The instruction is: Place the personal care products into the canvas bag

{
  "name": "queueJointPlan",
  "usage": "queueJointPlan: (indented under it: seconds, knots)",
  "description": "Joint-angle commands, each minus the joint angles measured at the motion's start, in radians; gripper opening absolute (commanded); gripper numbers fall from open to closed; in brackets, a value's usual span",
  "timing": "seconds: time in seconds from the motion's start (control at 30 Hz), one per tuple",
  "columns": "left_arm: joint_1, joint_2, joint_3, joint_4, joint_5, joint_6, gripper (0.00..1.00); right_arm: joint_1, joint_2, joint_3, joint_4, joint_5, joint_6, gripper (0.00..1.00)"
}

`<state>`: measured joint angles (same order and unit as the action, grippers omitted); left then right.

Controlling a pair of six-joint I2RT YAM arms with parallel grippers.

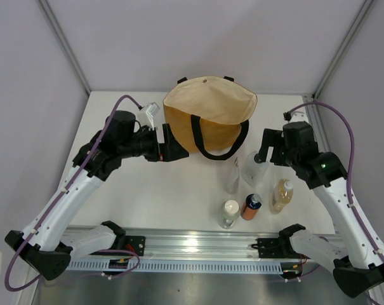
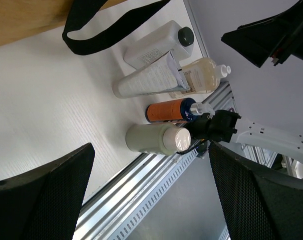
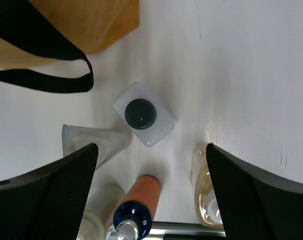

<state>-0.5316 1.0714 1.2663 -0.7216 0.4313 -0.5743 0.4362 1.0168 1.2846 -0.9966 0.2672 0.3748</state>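
Note:
The mustard-tan canvas bag [image 1: 207, 114] stands open at the back centre, its black handle hanging down the front. Five containers stand in front of it: a slim whitish squeeze tube [image 1: 233, 176], a grey-capped bottle [image 1: 254, 168], an orange dark-capped one [image 1: 251, 206], a white-capped one [image 1: 229, 214] and a yellowish one [image 1: 281, 195]. My left gripper [image 1: 174, 145] is open and empty beside the bag's left side. My right gripper [image 1: 264, 154] is open and empty above the bottles, with the grey-capped bottle [image 3: 143, 114] just beyond its fingers [image 3: 46, 195] and the orange bottle [image 3: 141, 197] nearer the front rail.
An aluminium rail [image 1: 192, 244] runs along the table's near edge, close to the front bottles. The left wrist view shows the bag handle [image 2: 106, 30] and the bottle cluster [image 2: 154, 138] beside the rail. Grey walls enclose the table on the left, right and back.

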Motion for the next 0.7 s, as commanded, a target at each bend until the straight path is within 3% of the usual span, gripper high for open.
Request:
queueJointPlan:
  seconds: [0.0,0.2,0.43,0.67]
  knots:
    - [-0.008,-0.005,0.024,-0.006,0.041,0.014,0.99,-0.066,-0.066,-0.109,0.178,-0.166,-0.172,0.93]
    - [-0.019,-0.007,0.013,0.004,0.040,0.025,0.99,-0.142,-0.049,-0.198,0.274,-0.365,-0.324,0.96]
    - [-0.019,-0.016,0.008,-0.019,0.037,0.045,0.99,-0.241,0.028,-0.208,0.271,-0.520,-0.442,0.96]
    - [-0.019,-0.027,-0.008,-0.021,0.030,0.056,0.99,-0.241,0.089,-0.218,0.233,-0.528,-0.517,0.92]
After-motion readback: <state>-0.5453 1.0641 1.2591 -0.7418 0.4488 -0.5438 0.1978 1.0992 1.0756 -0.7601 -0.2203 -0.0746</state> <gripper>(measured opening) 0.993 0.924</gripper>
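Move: The white bottle with the black cap stands below the open right hand, about 4 cm ahead, 3 cm to its left, its middle some 18 cm down. From that bottle the white tube is about 7 cm left and 3 cm nearer, the amber bottle 9 cm right and 9 nearer, the orange bottle 12 cm nearer and 1 left. From the left hand, the white bottle lies roughly 28 cm right, 7 cm ahead and 22 cm below. Heading down onto the white bottle's black cap, the right hand sinks about 7 cm and reaches some 3 cm forward, the forward part coming mostly midway. As it goes, the wrist turns roughly 25 degrees counter-clockwise, and the wide-open fingers end just above the cap, one to each side; no touch can be seen. ##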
